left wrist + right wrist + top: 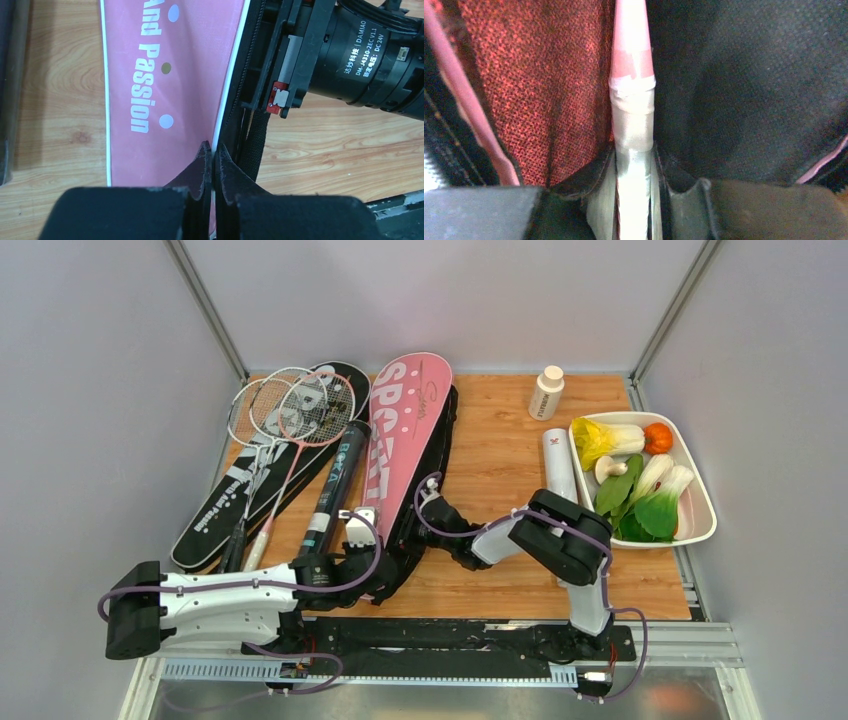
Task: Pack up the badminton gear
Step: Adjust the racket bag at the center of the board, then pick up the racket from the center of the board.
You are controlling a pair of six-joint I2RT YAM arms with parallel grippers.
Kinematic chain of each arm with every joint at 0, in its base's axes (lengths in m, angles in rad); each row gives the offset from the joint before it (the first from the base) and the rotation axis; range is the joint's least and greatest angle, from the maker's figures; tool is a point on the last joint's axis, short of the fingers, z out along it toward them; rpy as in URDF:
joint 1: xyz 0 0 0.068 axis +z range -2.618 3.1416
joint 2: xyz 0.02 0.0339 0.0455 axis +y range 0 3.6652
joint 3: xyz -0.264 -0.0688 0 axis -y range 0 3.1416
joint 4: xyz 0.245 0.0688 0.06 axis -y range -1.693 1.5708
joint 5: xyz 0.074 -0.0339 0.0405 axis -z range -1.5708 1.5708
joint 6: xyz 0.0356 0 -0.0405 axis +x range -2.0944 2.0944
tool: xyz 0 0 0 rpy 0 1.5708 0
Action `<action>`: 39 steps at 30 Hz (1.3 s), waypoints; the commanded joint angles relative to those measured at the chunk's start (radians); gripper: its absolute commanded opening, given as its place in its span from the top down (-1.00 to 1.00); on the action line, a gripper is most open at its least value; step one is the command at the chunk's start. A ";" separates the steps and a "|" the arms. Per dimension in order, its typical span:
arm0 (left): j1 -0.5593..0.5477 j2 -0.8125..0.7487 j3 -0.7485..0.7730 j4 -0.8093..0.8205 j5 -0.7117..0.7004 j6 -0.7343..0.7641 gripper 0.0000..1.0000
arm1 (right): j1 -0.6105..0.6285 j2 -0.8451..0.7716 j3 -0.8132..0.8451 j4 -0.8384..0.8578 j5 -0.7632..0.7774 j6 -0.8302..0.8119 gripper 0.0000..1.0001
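Note:
The pink "SPORT" bag (405,430) lies lengthwise in the middle of the table. At its near end, my left gripper (362,527) is shut on the white-piped edge of the pink cover (165,75), its fingertips (214,151) pinched together on the piping. My right gripper (430,502) reaches into the bag's open side. There it (634,155) is shut on a racket handle (632,110), white grip with a pink cone, between red mesh and black lining. The rest of that racket is hidden. Three more rackets (290,410) lie on the black bag (215,515).
A black tube (335,480) lies between the two bags and a white tube (558,465) lies right of the pink bag. A small white bottle (546,392) stands at the back. The white tray (700,515) of toy vegetables sits far right. My right arm's wrist (350,55) is close beside the left gripper.

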 commanded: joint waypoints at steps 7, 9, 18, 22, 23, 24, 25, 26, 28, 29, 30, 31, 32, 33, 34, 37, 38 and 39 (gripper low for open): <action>-0.055 -0.032 0.021 -0.021 0.117 -0.038 1.00 | 0.026 0.038 0.102 0.019 0.332 -0.070 0.53; -0.045 -0.030 0.016 -0.027 0.115 -0.044 1.00 | 0.023 0.017 0.085 0.036 0.282 -0.119 0.28; -0.011 -0.008 0.026 -0.055 0.112 -0.020 1.00 | 0.017 -0.312 0.006 -0.324 0.236 -0.350 -0.40; -0.004 0.039 0.061 -0.067 0.119 0.015 0.59 | 0.012 -0.431 -0.035 -0.444 0.261 -0.389 -0.37; -0.005 0.053 0.083 -0.073 0.118 0.022 0.33 | 0.011 -0.458 -0.044 -0.468 0.266 -0.391 -0.36; -0.004 0.058 0.098 -0.087 0.113 0.040 0.20 | 0.012 -0.487 -0.054 -0.485 0.278 -0.391 -0.36; -0.002 0.067 0.132 -0.100 0.107 0.051 -0.03 | 0.012 -0.515 -0.067 -0.494 0.287 -0.391 -0.35; 0.005 0.075 0.154 -0.131 0.088 0.080 -0.12 | 0.010 -0.558 -0.079 -0.501 0.293 -0.394 -0.34; 0.035 0.086 0.225 -0.197 0.060 0.138 -0.21 | 0.010 -0.620 -0.096 -0.518 0.305 -0.412 -0.34; 0.049 0.089 0.278 -0.219 0.045 0.164 -0.22 | 0.010 -0.651 -0.099 -0.528 0.309 -0.423 -0.34; 0.092 0.094 0.303 -0.259 0.040 0.219 -0.22 | 0.010 -0.685 -0.101 -0.535 0.310 -0.436 -0.34; 0.117 0.095 0.349 -0.294 0.037 0.251 -0.22 | 0.010 -0.716 -0.105 -0.540 0.309 -0.447 -0.35; 0.184 0.094 0.368 -0.306 0.039 0.317 -0.21 | 0.010 -0.751 -0.110 -0.541 0.307 -0.458 -0.35; 0.226 0.091 0.399 -0.317 0.052 0.355 -0.21 | 0.010 -0.784 -0.116 -0.543 0.305 -0.469 -0.35; 0.319 0.087 0.410 -0.320 0.061 0.435 -0.21 | 0.010 -0.817 -0.124 -0.543 0.303 -0.482 -0.36; 0.537 0.095 0.454 -0.323 0.124 0.612 -0.21 | 0.010 -0.922 -0.143 -0.563 0.301 -0.513 -0.38; 0.636 0.109 0.469 -0.319 0.140 0.642 -0.21 | 0.010 -0.960 -0.149 -0.570 0.303 -0.519 -0.38; 0.684 0.118 0.474 -0.311 0.152 0.694 -0.21 | 0.010 -0.999 -0.157 -0.574 0.305 -0.526 -0.38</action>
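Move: Inside the bag's open side, the right hand still grips a racket handle; the pink bag's middle lies about 10 cm ahead and 3 cm right of it, roughly level. The left hand still pinches the bag's right rim near its near end, the bag's middle some 17 cm ahead, 6 cm right and slightly below. The black tube's middle is about 16 cm ahead and 9 cm left of the left hand; the white tube's is about 35 cm right and 5 cm ahead of the right hand. Easing about 1 cm further left and down inside the bag, the right hand opens off the racket handle, then backs out rightward some 12 cm while climbing about 17 cm, turning roughly 30 degrees so its fingers point more level. The left hand keeps its pinch on the rim, draws back a centimetre or so, then opens, lets go, and swings up and forward about 10 cm each and left some 6 cm, towards the black tube. ##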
